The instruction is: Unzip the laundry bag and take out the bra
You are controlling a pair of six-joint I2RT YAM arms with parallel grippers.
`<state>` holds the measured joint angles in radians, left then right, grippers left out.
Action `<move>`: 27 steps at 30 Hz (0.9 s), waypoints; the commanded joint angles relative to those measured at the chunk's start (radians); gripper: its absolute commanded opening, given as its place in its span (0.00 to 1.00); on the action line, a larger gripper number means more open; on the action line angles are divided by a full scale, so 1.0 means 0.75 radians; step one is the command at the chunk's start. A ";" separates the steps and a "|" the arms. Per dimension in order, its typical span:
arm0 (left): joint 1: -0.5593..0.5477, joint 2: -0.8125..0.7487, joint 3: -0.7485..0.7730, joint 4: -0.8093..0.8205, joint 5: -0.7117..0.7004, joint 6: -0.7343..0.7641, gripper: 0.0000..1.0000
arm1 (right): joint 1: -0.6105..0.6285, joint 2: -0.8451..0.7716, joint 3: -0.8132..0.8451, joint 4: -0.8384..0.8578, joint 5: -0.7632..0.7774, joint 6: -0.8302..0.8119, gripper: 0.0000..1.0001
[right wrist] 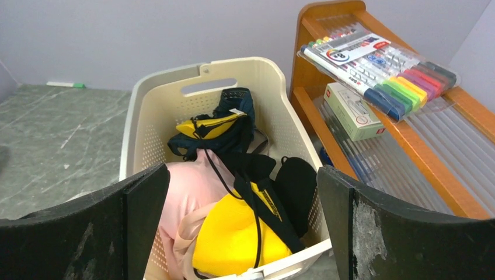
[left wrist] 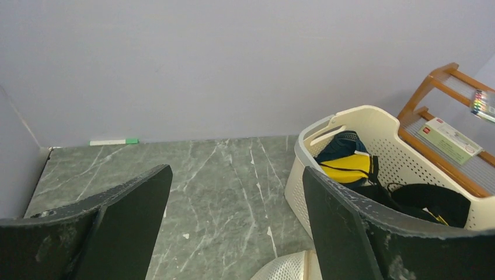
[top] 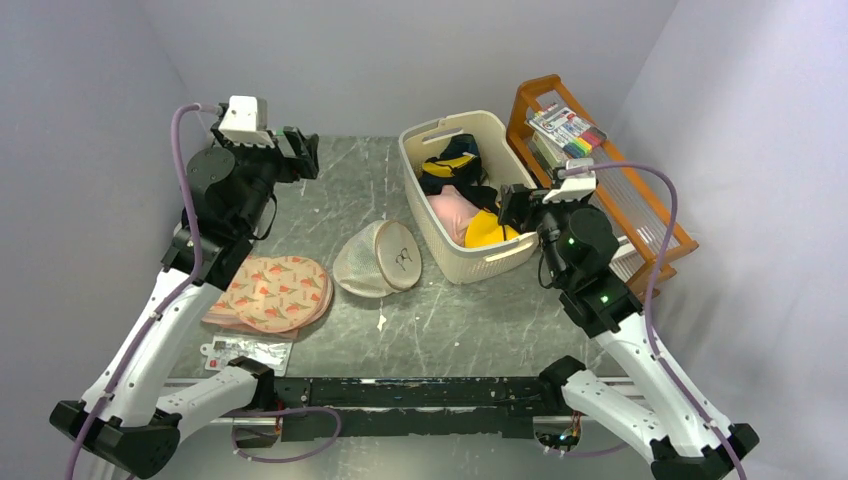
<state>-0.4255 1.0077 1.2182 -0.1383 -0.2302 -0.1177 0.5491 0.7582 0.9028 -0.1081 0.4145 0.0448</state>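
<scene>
The cream-white mesh laundry bag lies open at mid table, its flap with the small black logo turned up to the right; its rim shows at the bottom of the left wrist view. The mustard-yellow bra with dark straps lies in the cream basket, near its front right corner. My left gripper is open and empty, held high over the back left of the table. My right gripper is open and empty, just above the basket's near right side, over the bra.
The cream basket also holds a pale pink garment and dark clothes. A pink printed round bag lies left of the laundry bag, with a flat packet in front of it. A wooden rack with a marker pack stands on the right.
</scene>
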 commanded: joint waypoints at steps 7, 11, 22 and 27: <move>0.227 0.003 -0.035 0.081 0.273 -0.170 0.94 | -0.131 0.151 -0.008 0.149 -0.148 0.136 1.00; 0.279 0.018 -0.066 0.092 0.356 -0.226 0.94 | -0.177 0.198 -0.005 0.155 -0.270 0.171 1.00; 0.290 0.153 -0.201 0.014 0.581 -0.385 0.94 | -0.244 0.266 -0.058 0.131 -0.452 0.300 1.00; 0.283 0.224 -0.329 -0.048 0.698 -0.458 0.94 | -0.253 0.271 -0.105 0.174 -0.417 0.456 1.00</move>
<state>-0.2180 1.1439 1.0294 -0.1253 0.1757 -0.3969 0.3725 0.9611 0.8471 -0.0174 0.1036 0.2798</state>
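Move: The laundry bag, the round cream mesh one, sits about 12 cm to the left hand's right and 6 cm back, some 36 cm below. From that hand the laundry basket is about 31 cm right, 6 cm ahead, and the orange-patterned bag 11 cm left, 14 cm back. From the right hand the laundry bag lies about 30 cm left, 1 cm back and 30 cm down; the basket's middle is 11 cm ahead, 8 cm left, 26 cm below. Swinging some 3 cm left at first, the left hand then turns back to the right and plunges, ending about 13 cm lower and slightly forward, nearer the laundry bag, its fingers tipping down by 20-odd degrees and turning clockwise. The right hand sinks about 7 cm above the basket while easing forward and then left. Both grippers stay wide open, touching nothing. ##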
